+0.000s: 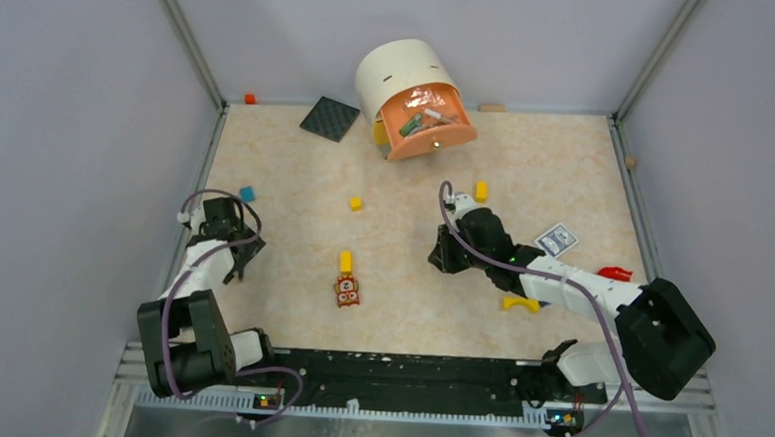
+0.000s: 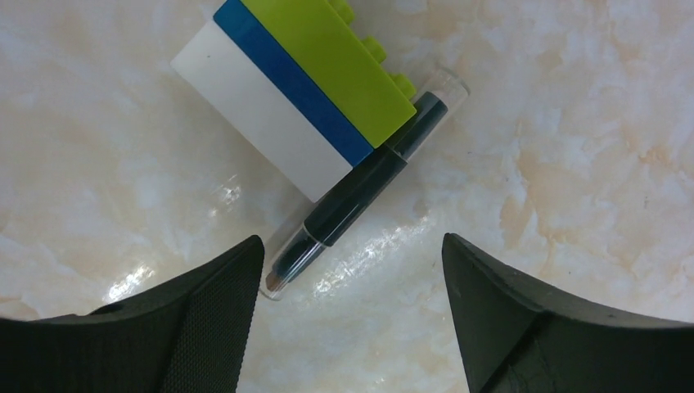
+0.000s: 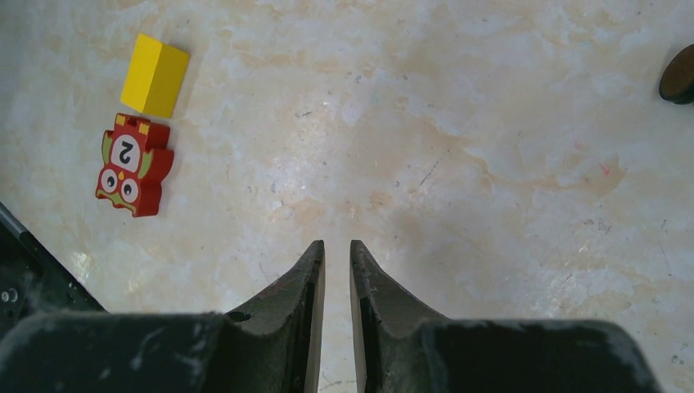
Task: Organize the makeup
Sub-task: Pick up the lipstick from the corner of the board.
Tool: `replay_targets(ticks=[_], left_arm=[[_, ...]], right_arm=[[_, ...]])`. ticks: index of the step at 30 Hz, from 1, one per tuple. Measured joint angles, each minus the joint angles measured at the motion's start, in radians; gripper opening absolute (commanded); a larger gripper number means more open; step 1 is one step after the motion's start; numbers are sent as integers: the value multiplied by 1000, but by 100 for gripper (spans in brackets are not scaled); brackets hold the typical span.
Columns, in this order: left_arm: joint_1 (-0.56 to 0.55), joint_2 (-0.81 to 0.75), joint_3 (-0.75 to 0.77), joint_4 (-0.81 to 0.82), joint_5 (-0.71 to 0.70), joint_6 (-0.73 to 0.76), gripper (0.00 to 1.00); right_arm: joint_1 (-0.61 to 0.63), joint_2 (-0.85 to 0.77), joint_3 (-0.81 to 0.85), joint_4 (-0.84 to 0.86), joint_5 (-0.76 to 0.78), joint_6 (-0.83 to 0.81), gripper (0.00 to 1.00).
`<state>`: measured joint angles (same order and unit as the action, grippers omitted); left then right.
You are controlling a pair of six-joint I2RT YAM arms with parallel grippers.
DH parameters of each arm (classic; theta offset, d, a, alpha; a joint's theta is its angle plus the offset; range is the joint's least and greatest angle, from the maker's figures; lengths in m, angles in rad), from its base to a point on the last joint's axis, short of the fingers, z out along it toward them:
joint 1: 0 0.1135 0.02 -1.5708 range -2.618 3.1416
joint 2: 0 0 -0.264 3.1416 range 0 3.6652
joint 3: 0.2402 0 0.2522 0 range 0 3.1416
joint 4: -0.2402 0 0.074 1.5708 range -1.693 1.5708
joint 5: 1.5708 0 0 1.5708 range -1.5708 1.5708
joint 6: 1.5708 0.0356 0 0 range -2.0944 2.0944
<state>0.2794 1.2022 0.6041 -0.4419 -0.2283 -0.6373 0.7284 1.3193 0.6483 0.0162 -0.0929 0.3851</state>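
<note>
A dark pencil-like makeup stick [image 2: 360,184] with a clear cap lies on the marble table, one side against a white, blue and green stacked block [image 2: 299,90]. My left gripper [image 2: 352,246] is open just above the table, and the stick's near end lies close to its left finger [image 2: 221,311]. In the top view the left gripper [image 1: 236,266] is at the table's left side. My right gripper [image 3: 336,246] [image 1: 439,259] is shut with a thin slit between its jaws and holds nothing. An orange drawer [image 1: 431,121] at the back holds several makeup pieces.
A black square [image 1: 330,117] lies next to the white round drawer unit [image 1: 401,74]. Yellow blocks [image 1: 345,261] [image 3: 155,75] and an owl tile [image 1: 348,292] [image 3: 133,165] lie mid-table. At the right lie a playing card [image 1: 557,239], a red item [image 1: 613,273] and a yellow curved piece [image 1: 520,304].
</note>
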Motion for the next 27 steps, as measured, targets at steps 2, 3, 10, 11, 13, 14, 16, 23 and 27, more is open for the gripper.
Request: replay_targets(ticks=[2, 3, 10, 11, 13, 14, 16, 23, 27], left_arm=[[6, 24, -4, 25, 13, 13, 68], [8, 32, -5, 32, 19, 14, 65], [13, 77, -10, 72, 63, 49, 47], [13, 79, -11, 76, 69, 57, 43], [13, 79, -11, 80, 79, 65, 34], [13, 79, -10, 80, 83, 72, 31], [14, 84, -10, 80, 87, 81, 23], [14, 123, 19, 86, 122, 103, 0], [14, 125, 22, 93, 165, 110, 0]], right_arm=[[0, 1, 0, 6, -8, 0, 17], [0, 3, 0, 9, -11, 0, 17], [0, 48, 0, 26, -24, 0, 17], [0, 51, 0, 26, -23, -1, 17], [0, 52, 0, 24, -24, -4, 17], [0, 52, 0, 25, -24, -8, 17], [0, 53, 1, 24, -23, -14, 17], [-8, 65, 2, 10, -22, -33, 17], [-22, 65, 2, -3, -22, -42, 16]])
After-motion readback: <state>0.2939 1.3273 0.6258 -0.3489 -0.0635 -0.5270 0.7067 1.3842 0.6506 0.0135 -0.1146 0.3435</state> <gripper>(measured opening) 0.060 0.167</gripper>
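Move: The lipstick lies just below the left hand's open fingers, pointing away from the base; its middle is about 2 cm ahead, 1 cm left and 2 cm down. Against its left side stands a white-blue-green stacked block, some 4 cm ahead and 5 cm left of the hand. A small blue block lies about 14 cm ahead and 2 cm right. From the right hand the lipstick is roughly 40 cm left, about level, 7 cm lower. The left fingers shut from wide open and pinch the lipstick a little to the base side of its middle, swivelling it into line with the hand. The hand first sinks nearly 2 cm onto it, then eases some 2 cm forward and 1.5 cm right, turning about 10 degrees clockwise. Meanwhile the right hand, fingers nearly shut, sinks 2 cm over bare table. ##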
